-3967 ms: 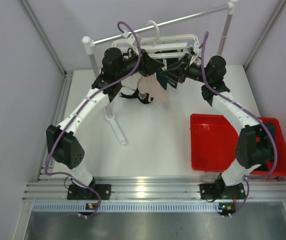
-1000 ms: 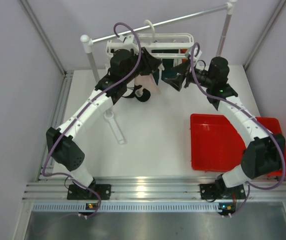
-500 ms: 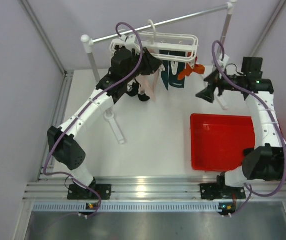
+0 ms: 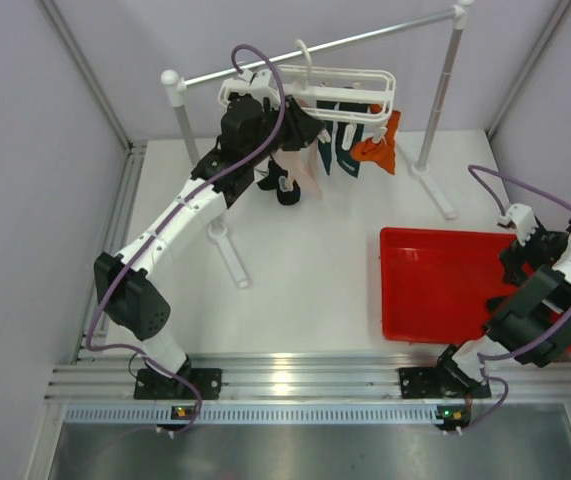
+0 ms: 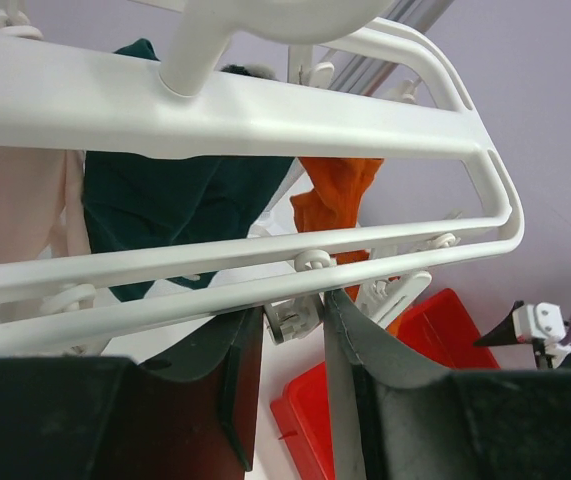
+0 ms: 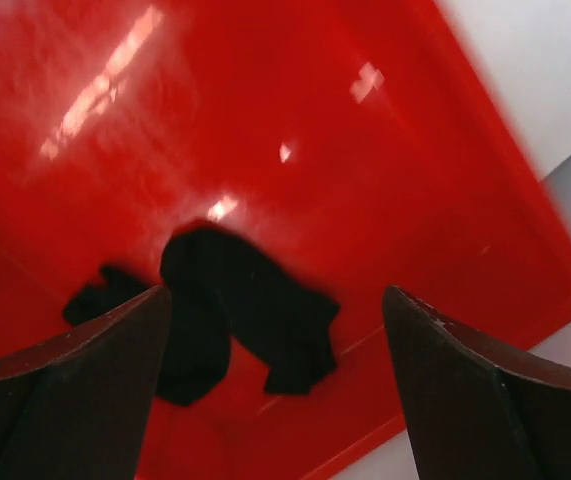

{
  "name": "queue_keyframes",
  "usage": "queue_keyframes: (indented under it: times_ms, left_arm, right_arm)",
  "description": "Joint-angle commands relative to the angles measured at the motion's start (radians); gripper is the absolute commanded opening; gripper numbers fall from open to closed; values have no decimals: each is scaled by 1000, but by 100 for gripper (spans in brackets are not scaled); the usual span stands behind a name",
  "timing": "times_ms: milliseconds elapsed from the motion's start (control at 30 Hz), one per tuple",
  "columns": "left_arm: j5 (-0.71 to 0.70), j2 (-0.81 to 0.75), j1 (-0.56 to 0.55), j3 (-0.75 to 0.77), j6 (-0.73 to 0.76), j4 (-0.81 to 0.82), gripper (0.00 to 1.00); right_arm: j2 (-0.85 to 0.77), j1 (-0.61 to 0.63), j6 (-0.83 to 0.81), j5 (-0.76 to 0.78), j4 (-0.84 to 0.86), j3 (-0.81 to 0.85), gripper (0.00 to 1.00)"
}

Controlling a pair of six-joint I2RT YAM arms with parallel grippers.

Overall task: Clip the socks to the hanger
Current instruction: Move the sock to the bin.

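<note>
The white hanger [image 4: 310,85] hangs from the grey rail [image 4: 365,38]. A pale pink sock [image 4: 305,170], a dark teal sock [image 4: 343,150], an orange sock [image 4: 377,148] and a black sock [image 4: 283,188] hang clipped under it. My left gripper [image 5: 293,310] is up under the hanger's rails [image 5: 265,110], shut on a small white clip [image 5: 300,320]. Teal [image 5: 165,200] and orange [image 5: 335,200] fabric shows behind the rails. My right gripper [image 6: 275,292] hovers open over another black sock [image 6: 235,300] lying in the red tray [image 6: 415,150], apart from it.
The red tray [image 4: 435,290] sits at the right of the table, with my right arm [image 4: 555,270] bent over its far right side. The rail's white-capped posts [image 4: 177,100] and feet [image 4: 230,255] stand on the table left and right of the hanger.
My right arm let go at the hanger and swung right and back over the red tray, its jaws opening. The orange sock now hangs free. The left arm stayed put.
</note>
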Motion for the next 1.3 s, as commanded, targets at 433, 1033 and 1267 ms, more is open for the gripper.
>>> queue_keyframes:
  times_ms: [433,1033,1267]
  left_arm:
    - [-20,1,8,23,12,47,0]
    - [-23,-14,21,24,32,55,0]
    - [-26,-20,22,18,41,52,0]
  right_arm:
    - [97,-73,640,366,385,-272,65]
    - [186,-44,904,367,456,-278,46]
    - [62,157,761,256,523,-375,19]
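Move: The dark green sock it goes for lies on the bin floor, about 13 cm below the right hand and 5 cm back, hardly to either side. A second dark sock lies some 7 cm nearer the base than that one; the bin's far rim is about 14 cm ahead of the hand and 11 cm lower. From the left hand the sock is roughly 42 cm right, 24 cm back and 38 cm down. The right hand sinks about 12 cm into the bin, turning some 45 degrees clockwise, fingers closing on the sock. ##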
